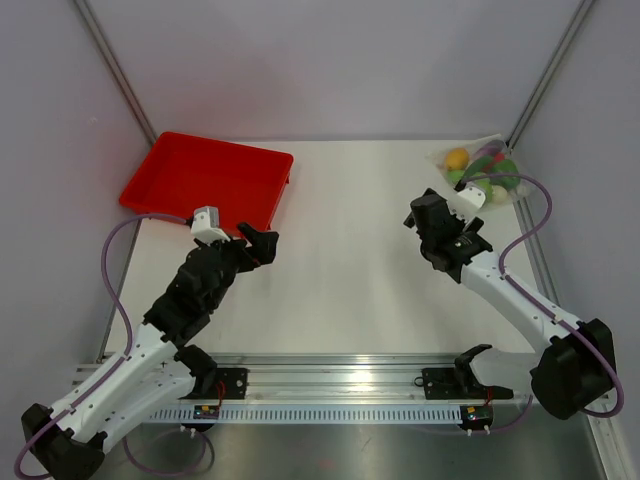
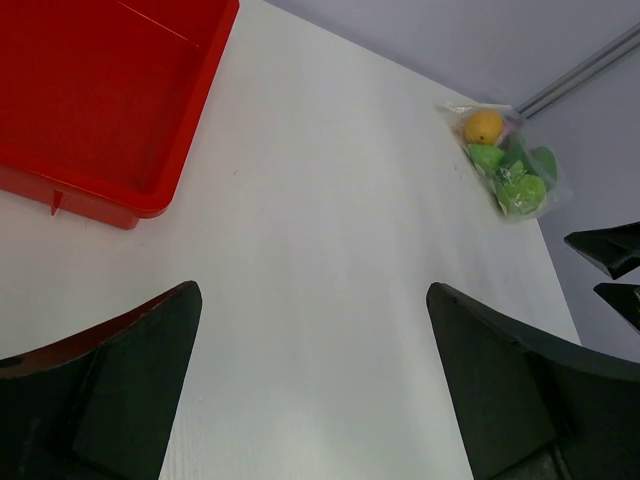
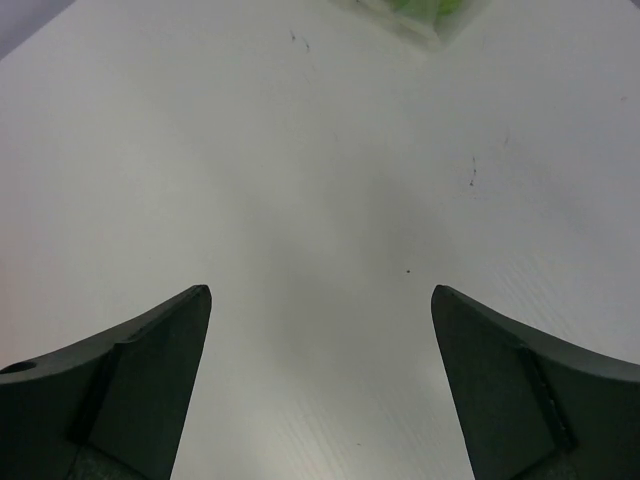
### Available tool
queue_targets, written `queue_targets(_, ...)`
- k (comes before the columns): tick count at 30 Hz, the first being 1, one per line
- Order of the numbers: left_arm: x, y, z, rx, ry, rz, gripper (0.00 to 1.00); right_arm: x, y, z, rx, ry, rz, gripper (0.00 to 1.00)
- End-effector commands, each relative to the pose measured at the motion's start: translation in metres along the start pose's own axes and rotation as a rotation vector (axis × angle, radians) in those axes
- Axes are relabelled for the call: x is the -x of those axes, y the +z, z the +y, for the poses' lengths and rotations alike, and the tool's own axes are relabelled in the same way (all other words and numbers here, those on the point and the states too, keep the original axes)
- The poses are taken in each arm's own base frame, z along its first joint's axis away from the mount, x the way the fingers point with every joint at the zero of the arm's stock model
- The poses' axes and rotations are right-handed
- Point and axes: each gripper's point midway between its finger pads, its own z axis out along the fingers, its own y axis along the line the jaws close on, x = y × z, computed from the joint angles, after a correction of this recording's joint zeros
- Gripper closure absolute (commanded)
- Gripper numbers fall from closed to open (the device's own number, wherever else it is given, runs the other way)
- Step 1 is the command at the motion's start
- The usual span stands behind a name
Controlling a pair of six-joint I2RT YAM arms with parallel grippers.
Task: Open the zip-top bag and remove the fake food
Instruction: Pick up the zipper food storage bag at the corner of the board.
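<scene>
The zip-top bag (image 1: 482, 172) lies at the table's far right corner, clear and crinkly, and looks closed. The fake food inside shows as a round yellow piece (image 1: 456, 158), green pieces (image 1: 502, 180) and a bit of purple (image 1: 488, 151). In the left wrist view the bag (image 2: 512, 165) lies far ahead to the right. My right gripper (image 1: 420, 212) hovers open just left of and nearer than the bag; its wrist view has open jaws (image 3: 320, 290) over bare table and only a bag corner (image 3: 425, 18) at the top edge. My left gripper (image 1: 262, 243) is open near the tray, jaws (image 2: 312, 291) empty.
A red tray (image 1: 205, 180) sits empty at the far left, its near rim (image 2: 150, 205) just ahead of my left fingers. Grey walls with metal posts close off the back and sides. The right gripper's black fingertips (image 2: 612, 250) show at the left wrist view's right edge.
</scene>
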Motion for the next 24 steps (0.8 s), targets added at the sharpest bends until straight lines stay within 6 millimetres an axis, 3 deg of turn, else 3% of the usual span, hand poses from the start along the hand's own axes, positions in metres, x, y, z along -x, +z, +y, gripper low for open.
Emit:
queue_targets(1, 0.024, -0.003, -0.022, -0.067, -0.031, -0.052, 0.01, 0.013, 0.0, 0.013, 0.045, 0.011, -0.038, 0.01)
queue_targets(8, 0.023, -0.002, -0.021, -0.067, -0.028, -0.049, 0.01, -0.003, 0.01, 0.02, 0.098, -0.114, -0.017, 0.01)
queue_targets(13, 0.024, -0.007, -0.017, -0.073, -0.044, -0.079, 0.01, 0.011, 0.029, 0.001, -0.073, -0.16, -0.117, 0.01)
queue_targets(16, 0.022, -0.005, -0.02, -0.088, -0.054, -0.076, 0.01, 0.018, 0.04, 0.01, -0.105, -0.207, -0.104, 0.01)
queue_targets(19, 0.02, -0.002, -0.022, -0.089, -0.045, -0.057, 0.01, 0.019, 0.062, 0.009, -0.128, -0.178, -0.061, 0.01)
queue_targets(20, 0.021, -0.002, -0.023, -0.087, -0.044, -0.054, 0.01, 0.022, 0.078, -0.004, -0.141, -0.137, -0.032, 0.01)
queue_targets(23, 0.019, -0.001, -0.022, -0.079, -0.04, -0.047, 0.01, 0.014, 0.101, 0.006, -0.006, -0.014, 0.039, 0.01)
queue_targets(24, 0.018, 0.0, -0.021, -0.08, -0.042, -0.046, 0.01, 0.021, 0.111, 0.004, 0.005, 0.023, 0.019, 0.02)
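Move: The zipper food storage bag lies on the board's far right corner, about 19 cm ahead of the right hand, 14 cm to its right and some 15 cm below. Inside it, the orange fruit sits about 4 cm farther out and 9 cm left of the bag's middle; the green pepper sits about 7 cm to the right of that middle, level with it. From the left hand the bag is roughly 27 cm ahead, 63 cm right and 21 cm down. Bring the open right gripper towards the zipper bag: ease forward and slightly down at first, then speed up, about 7 cm forward in all, sinking some 4 cm and swinging about 4 cm right near the end. Let the wrist tip down a little, and keep the fingers wide open, still short of the bag and clear of the board. ##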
